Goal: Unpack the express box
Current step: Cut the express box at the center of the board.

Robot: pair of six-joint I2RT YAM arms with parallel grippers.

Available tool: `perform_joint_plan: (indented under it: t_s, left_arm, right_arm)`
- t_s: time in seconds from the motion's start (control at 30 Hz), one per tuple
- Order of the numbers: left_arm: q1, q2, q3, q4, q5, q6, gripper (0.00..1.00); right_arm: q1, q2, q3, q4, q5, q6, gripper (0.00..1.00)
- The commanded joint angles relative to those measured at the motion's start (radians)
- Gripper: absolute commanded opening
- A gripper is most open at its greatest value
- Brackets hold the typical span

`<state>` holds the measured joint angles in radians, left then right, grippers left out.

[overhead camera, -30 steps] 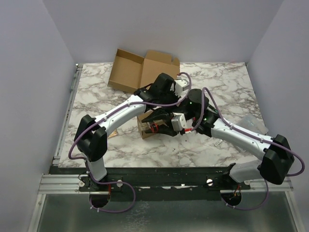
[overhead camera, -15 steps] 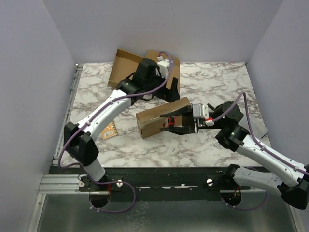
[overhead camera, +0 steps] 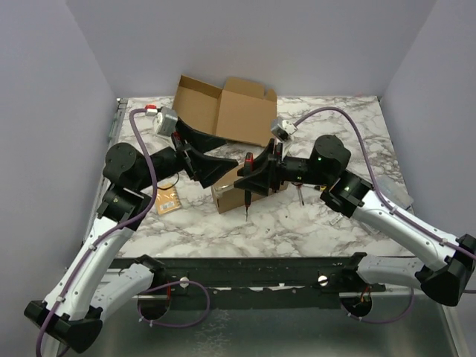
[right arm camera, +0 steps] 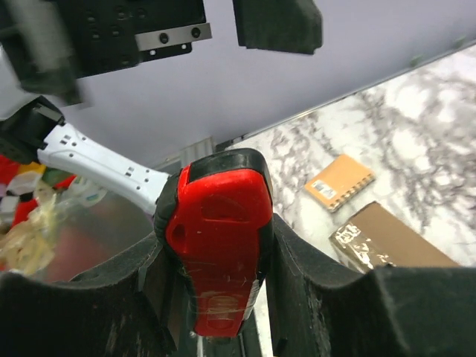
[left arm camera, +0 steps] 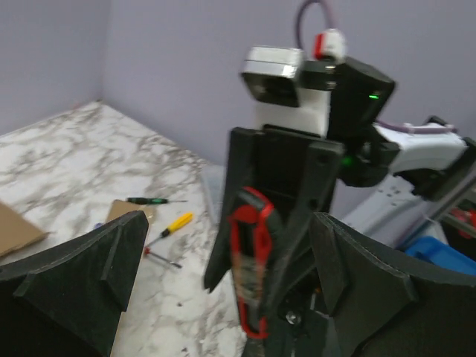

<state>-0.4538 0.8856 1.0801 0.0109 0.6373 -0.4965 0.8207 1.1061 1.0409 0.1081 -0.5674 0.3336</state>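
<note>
The express box [overhead camera: 225, 198], small, brown and taped, lies on the marble mid-table, mostly hidden under both grippers; its taped corner [right arm camera: 387, 239] shows in the right wrist view. My right gripper [overhead camera: 251, 178] hovers above it, shut on a red-and-black utility knife [right arm camera: 218, 238], which hangs blade-down [overhead camera: 247, 186]. My left gripper [overhead camera: 217, 165] stands wide open just left of it, facing the knife [left arm camera: 249, 260] without touching it. Nothing lies between the left fingers [left arm camera: 82, 275].
An opened cardboard box [overhead camera: 223, 108] sits at the back. An orange notebook [overhead camera: 167, 199] lies left of the express box. Screwdrivers [left arm camera: 172, 224] and small tools [overhead camera: 299, 195] lie on the marble to the right.
My left arm rose and moved to the left and its jaws opened a little wider. My right gripper carried the knife slightly up, over the express box.
</note>
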Motion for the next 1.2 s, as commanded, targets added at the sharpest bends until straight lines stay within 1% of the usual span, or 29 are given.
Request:
perform_joint_plan:
  t_s: [0.0,0.1,0.23,0.3,0.5,0.57,0.67,0.7,0.83,0.93,1.03,1.07,1.17]
  left_arm:
    - [-0.003,-0.008,-0.094,0.276,0.224,-0.237,0.99]
    - [-0.011,-0.027,-0.120,0.281,0.229,-0.259,0.97]
    - [-0.015,-0.037,-0.163,0.282,0.200,-0.294,0.87]
    - [-0.017,-0.033,-0.176,0.285,0.196,-0.302,0.84]
    - [-0.041,-0.010,-0.178,0.284,0.193,-0.305,0.84]
    - [-0.055,-0.005,-0.179,0.284,0.185,-0.298,0.78]
    - [-0.082,0.009,-0.185,0.285,0.173,-0.293,0.63]
    - [-0.089,0.013,-0.188,0.285,0.173,-0.291,0.60]
    - [-0.103,0.007,-0.207,0.286,0.174,-0.284,0.56]
    - [-0.105,0.000,-0.215,0.284,0.173,-0.283,0.56]
    - [-0.105,0.004,-0.215,0.282,0.172,-0.286,0.50]
    - [-0.106,0.006,-0.214,0.282,0.174,-0.285,0.47]
    - [-0.107,0.012,-0.209,0.282,0.176,-0.287,0.22]
  right_arm:
    - [0.001,0.075,0.055,-0.078,-0.159,0.070,0.01]
    - [0.001,0.080,0.027,-0.024,-0.177,0.084,0.01]
    - [0.002,0.094,0.022,0.020,-0.220,0.093,0.01]
    - [0.003,0.097,0.017,0.040,-0.234,0.094,0.01]
    - [0.002,0.130,0.035,0.051,-0.246,0.093,0.01]
    - [0.003,0.140,0.038,0.063,-0.246,0.095,0.01]
    - [0.002,0.156,0.049,0.081,-0.254,0.100,0.01]
    - [0.003,0.157,0.048,0.088,-0.248,0.101,0.01]
    - [0.003,0.154,0.044,0.106,-0.233,0.104,0.01]
    - [0.003,0.149,0.036,0.117,-0.225,0.106,0.01]
    - [0.003,0.141,0.025,0.144,-0.209,0.120,0.01]
    - [0.002,0.140,0.022,0.153,-0.201,0.122,0.01]
    - [0.003,0.136,0.004,0.189,-0.166,0.147,0.00]
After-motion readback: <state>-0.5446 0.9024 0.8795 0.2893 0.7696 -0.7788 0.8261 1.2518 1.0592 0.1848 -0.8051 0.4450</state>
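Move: The red knife, still held crosswise in the right hand, lies roughly 5 cm back, 7 cm to the right and 3 cm below the left hand. About 27 cm below the left hand, the express box stands some 8 cm to its right and 2 cm back, and the notebook 24 cm to its left and 7 cm back. From the right hand, the knife's middle is about 2 cm back, level in height and straight in line sideways. Left hand goes about 6 cm back, down and right, closing on the knife the right hand brings leftward. ##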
